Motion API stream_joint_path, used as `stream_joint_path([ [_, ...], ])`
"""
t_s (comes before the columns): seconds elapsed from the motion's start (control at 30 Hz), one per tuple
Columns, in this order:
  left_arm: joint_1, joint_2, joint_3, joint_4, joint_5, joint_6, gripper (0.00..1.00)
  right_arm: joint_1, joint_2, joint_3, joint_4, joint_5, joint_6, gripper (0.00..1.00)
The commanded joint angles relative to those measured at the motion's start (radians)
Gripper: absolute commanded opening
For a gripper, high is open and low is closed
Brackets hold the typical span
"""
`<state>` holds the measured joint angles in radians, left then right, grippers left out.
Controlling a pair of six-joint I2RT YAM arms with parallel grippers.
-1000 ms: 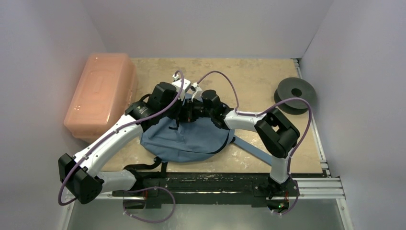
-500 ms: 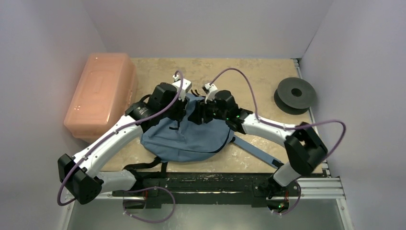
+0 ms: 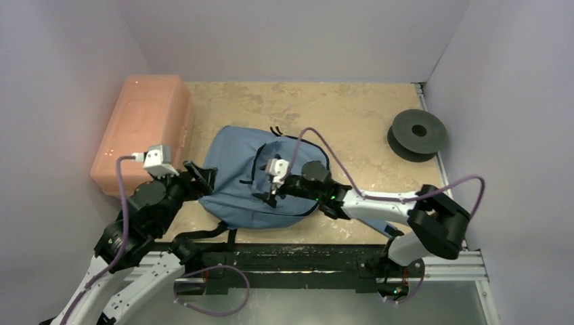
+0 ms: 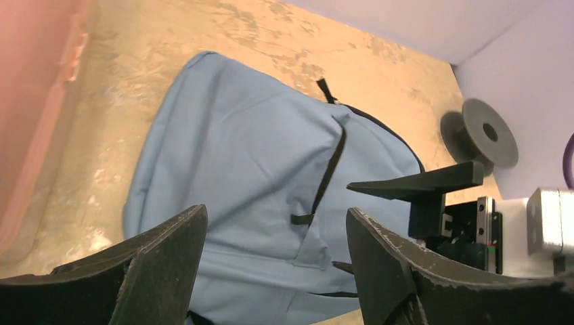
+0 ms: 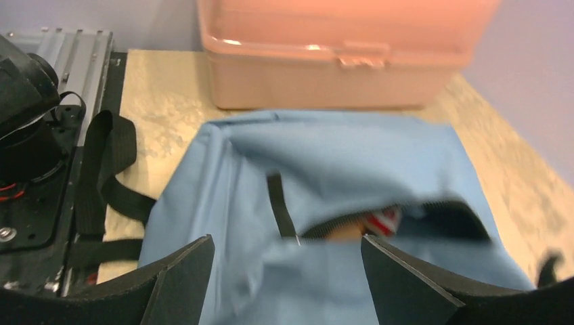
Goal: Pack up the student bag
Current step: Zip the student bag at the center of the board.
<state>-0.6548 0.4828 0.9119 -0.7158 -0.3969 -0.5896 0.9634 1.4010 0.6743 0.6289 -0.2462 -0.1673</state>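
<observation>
The blue-grey student bag (image 3: 244,169) lies flat in the middle of the table, its black zipper partly open. It fills the left wrist view (image 4: 257,156) and the right wrist view (image 5: 325,169), where something red, white and tan shows inside the zipper gap (image 5: 376,222). My left gripper (image 3: 200,177) is open and empty at the bag's left edge (image 4: 274,233). My right gripper (image 3: 265,193) is open and empty, low over the bag's near half (image 5: 288,252).
A salmon-pink plastic box (image 3: 142,132) stands at the left, beside the bag (image 5: 338,51). A dark grey spool (image 3: 417,133) sits at the far right (image 4: 484,132). Black bag straps (image 3: 203,233) trail over the table's near edge by the arm bases.
Both grippers have left the bag's top and drawn back toward the near edge; the left arm swung far back to the left. The bag now lies uncovered and spread flatter.
</observation>
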Motion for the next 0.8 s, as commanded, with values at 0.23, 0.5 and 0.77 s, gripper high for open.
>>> stream_joint_path([
  [0.23,0.006,-0.167,-0.083,-0.235,-0.113,-0.211,0.74,0.112,0.277,0.274,0.06,0.13,-0.382,0.76],
  [0.5,0.005,-0.088,-0.1,-0.184,-0.032,-0.182,0.71,0.15,0.324,0.229,0.104,0.325,-0.496,0.46],
  [0.77,0.006,0.018,-0.163,-0.03,0.141,-0.127,0.75,0.046,0.229,0.381,-0.14,0.073,0.16,0.0],
])
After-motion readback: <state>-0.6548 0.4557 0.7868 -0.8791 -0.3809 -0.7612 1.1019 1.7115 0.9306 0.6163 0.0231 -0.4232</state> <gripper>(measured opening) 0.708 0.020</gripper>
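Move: The black zip pull hangs on the student bag roughly 7 cm to the right hand's left, 2 cm ahead and 3 cm below it. The zip mouth's middle is some 8 cm ahead of that hand, 4 cm left and 4 cm down; the black straps lie 12 cm back, 12 cm left and 8 cm below. From the left hand the zip pull is about 3 cm ahead, 9 cm right and 12 cm down. Right hand reaches about 7 cm left and forward, pinching the zip pull; open left hand sinks 8 cm. ##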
